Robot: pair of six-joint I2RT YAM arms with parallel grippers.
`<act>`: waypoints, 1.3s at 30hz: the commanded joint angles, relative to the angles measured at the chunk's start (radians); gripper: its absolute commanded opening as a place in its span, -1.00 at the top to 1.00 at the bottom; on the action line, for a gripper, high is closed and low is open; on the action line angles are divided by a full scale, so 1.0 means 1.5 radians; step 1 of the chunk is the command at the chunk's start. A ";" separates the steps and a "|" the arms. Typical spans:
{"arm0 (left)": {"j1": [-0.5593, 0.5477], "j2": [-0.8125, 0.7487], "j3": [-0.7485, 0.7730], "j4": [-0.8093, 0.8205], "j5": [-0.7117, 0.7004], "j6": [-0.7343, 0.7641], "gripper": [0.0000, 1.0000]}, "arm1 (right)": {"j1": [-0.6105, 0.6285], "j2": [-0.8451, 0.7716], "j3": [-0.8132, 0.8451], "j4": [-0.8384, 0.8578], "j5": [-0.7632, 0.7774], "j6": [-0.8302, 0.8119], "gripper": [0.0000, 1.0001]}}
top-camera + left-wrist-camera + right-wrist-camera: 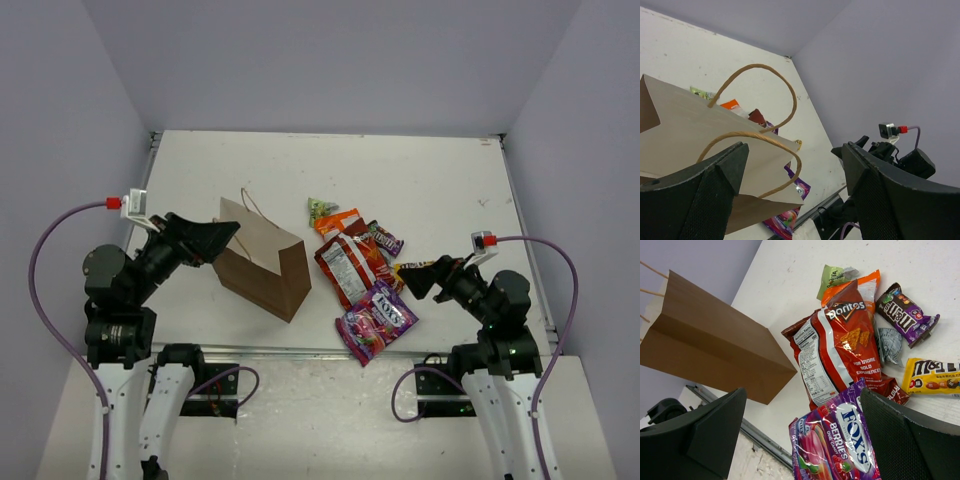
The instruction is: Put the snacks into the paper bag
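The brown paper bag [262, 262] [705, 335] stands upright left of centre, its mouth and loop handles [760, 95] up, by my left gripper [225, 238] [795, 150]. That gripper is open at the mouth, one handle loop between its fingers, gripping nothing. The snacks lie in a heap right of the bag: a red chip bag [350, 268] [840, 350], purple candy bag [376, 322] [840, 445], orange [862, 285], green [832, 276], dark brown [905, 312] and yellow [932, 376] packets. My right gripper [418, 280] [804, 395] hovers open near the yellow packet.
A crumpled silver wrapper [889, 344] lies among the packets. A metal rail [300, 352] runs along the table's near edge, close to the purple bag. Grey walls enclose the table at the back and sides.
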 commanded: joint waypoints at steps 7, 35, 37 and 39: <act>0.002 0.004 -0.064 0.079 0.018 -0.058 -0.28 | -0.001 0.007 0.023 -0.001 0.012 -0.007 -0.98; 0.001 0.325 0.123 0.277 0.261 -0.014 1.00 | -0.001 0.105 0.068 0.022 -0.031 -0.020 -0.98; 0.001 0.353 0.144 0.305 0.267 -0.018 1.00 | -0.001 0.114 0.075 0.030 -0.035 -0.020 -0.98; 0.002 0.393 0.173 0.327 0.282 -0.028 1.00 | -0.001 0.126 0.080 0.037 -0.037 -0.019 -0.98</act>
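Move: The near handle of the paper bag is almost at the left fingertips: about 3 cm below, roughly 1 cm ahead and 2 cm to the right. The far handle stands some 8 cm ahead, 4 cm to the right and 4 cm lower; the middle of the paper bag is about 5 cm ahead, 4 cm right and 22 cm below. From the right hand the near handle lies around 36 cm to the left, 2 cm ahead and 12 cm higher. Down by roughly 3 cm with a little forward, the left hand brings its open fingers around the near handle of the paper bag and shuts them, pinching it. It then lifts about 4 cm and, keeping its hold, carries the handle forward and somewhat to the right, its heading swinging some 20 degrees clockwise. ##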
